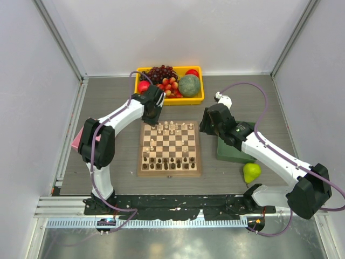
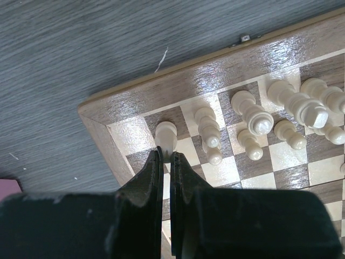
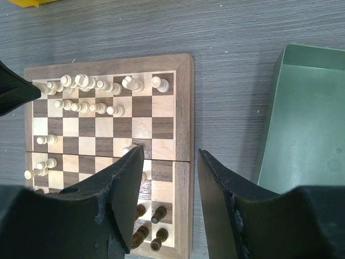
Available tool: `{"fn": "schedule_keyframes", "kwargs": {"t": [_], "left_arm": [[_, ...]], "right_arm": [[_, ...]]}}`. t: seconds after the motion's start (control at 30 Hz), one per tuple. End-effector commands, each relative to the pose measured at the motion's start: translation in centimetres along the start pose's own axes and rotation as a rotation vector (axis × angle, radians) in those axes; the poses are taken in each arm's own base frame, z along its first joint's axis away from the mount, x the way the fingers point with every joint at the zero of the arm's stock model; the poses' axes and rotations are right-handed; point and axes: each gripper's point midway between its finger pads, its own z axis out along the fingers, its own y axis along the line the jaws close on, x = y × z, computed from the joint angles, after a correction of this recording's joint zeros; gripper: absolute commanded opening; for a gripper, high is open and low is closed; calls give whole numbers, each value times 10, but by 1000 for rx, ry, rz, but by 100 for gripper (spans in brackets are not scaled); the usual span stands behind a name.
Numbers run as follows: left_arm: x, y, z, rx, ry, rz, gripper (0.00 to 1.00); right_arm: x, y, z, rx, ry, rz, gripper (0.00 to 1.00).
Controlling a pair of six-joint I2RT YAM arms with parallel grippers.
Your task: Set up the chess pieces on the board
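The board [image 1: 170, 172] lies in the middle of the table. Cream chess pieces [image 1: 172, 128] fill its far rows and dark ones [image 1: 170, 162] its near rows, with a few cream pieces loose on the left squares. My left gripper [image 2: 167, 154] is shut on the upper part of a cream piece [image 2: 166, 134] that stands upright on the far left corner square. My right gripper [image 3: 170, 154] hangs open above the board's right edge [image 3: 183, 108] with nothing between its fingers. Dark pieces [image 3: 156, 216] show below it.
A yellow tray [image 1: 141, 70] of fruit stands behind the board. A green tray [image 1: 229, 151] lies right of the board under the right arm, with a pear [image 1: 251, 171] in front of it. A pink tray [image 1: 78, 139] sits at the left by the left arm.
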Motion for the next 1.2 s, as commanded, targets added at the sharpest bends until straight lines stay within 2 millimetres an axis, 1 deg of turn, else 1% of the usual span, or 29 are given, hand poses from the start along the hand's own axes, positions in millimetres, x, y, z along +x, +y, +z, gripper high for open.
{"fn": "schedule_keyframes", "kwargs": {"t": [0.0,0.13,0.3,0.37,0.43,0.53,0.63,0.87,1.1,1.17], "left_arm": [[-14,-3,1,22,-44,-24,0],[-11,-4,3,28,-35,-25,0],[-7,-3,5,28,-27,-33,5],[-4,-5,7,37,-23,-35,11],[-3,-5,7,38,-20,-36,12],[-4,-5,5,40,-28,-42,21],[-5,-2,3,33,-34,-50,25],[-8,10,-9,-4,-52,-69,36],[-16,18,-28,-23,-105,-82,47],[-17,22,-35,-40,-120,-87,49]], "right_arm": [[-12,8,-1,-28,-38,22,50],[-12,8,-1,-26,-40,22,50],[-13,7,0,-25,-40,26,50],[-12,8,-1,-25,-38,24,50],[-12,8,0,-25,-38,23,51],[-12,8,0,-28,-37,23,50],[-13,8,-2,-28,-40,18,50],[-18,8,-6,-34,-59,24,51],[-19,9,-6,-35,-58,23,52],[-19,8,-7,-33,-58,22,54]]}}
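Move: The left hand still holds the white piece upright on the second square in of the far row, the piece's middle about 2 cm straight below the hand point. One square away, some 3 cm right and level, stands a white back-row piece, and a white pawn sits 3 cm right and 3 cm nearer. A taller white piece is roughly 5 cm right. From the idle right hand the held piece lies about 19 cm left, 7 cm ahead and 11 cm below. Sinking only about 1 cm, with a slight drift to the right, the left hand eases down at the white piece, then opens its fingers from nearly shut to roughly half wide, letting go. While still opening, it slides about 1.5 cm left, away from the neighbouring white pieces, and at the very end starts to rise, with hardly any wrist turn. ##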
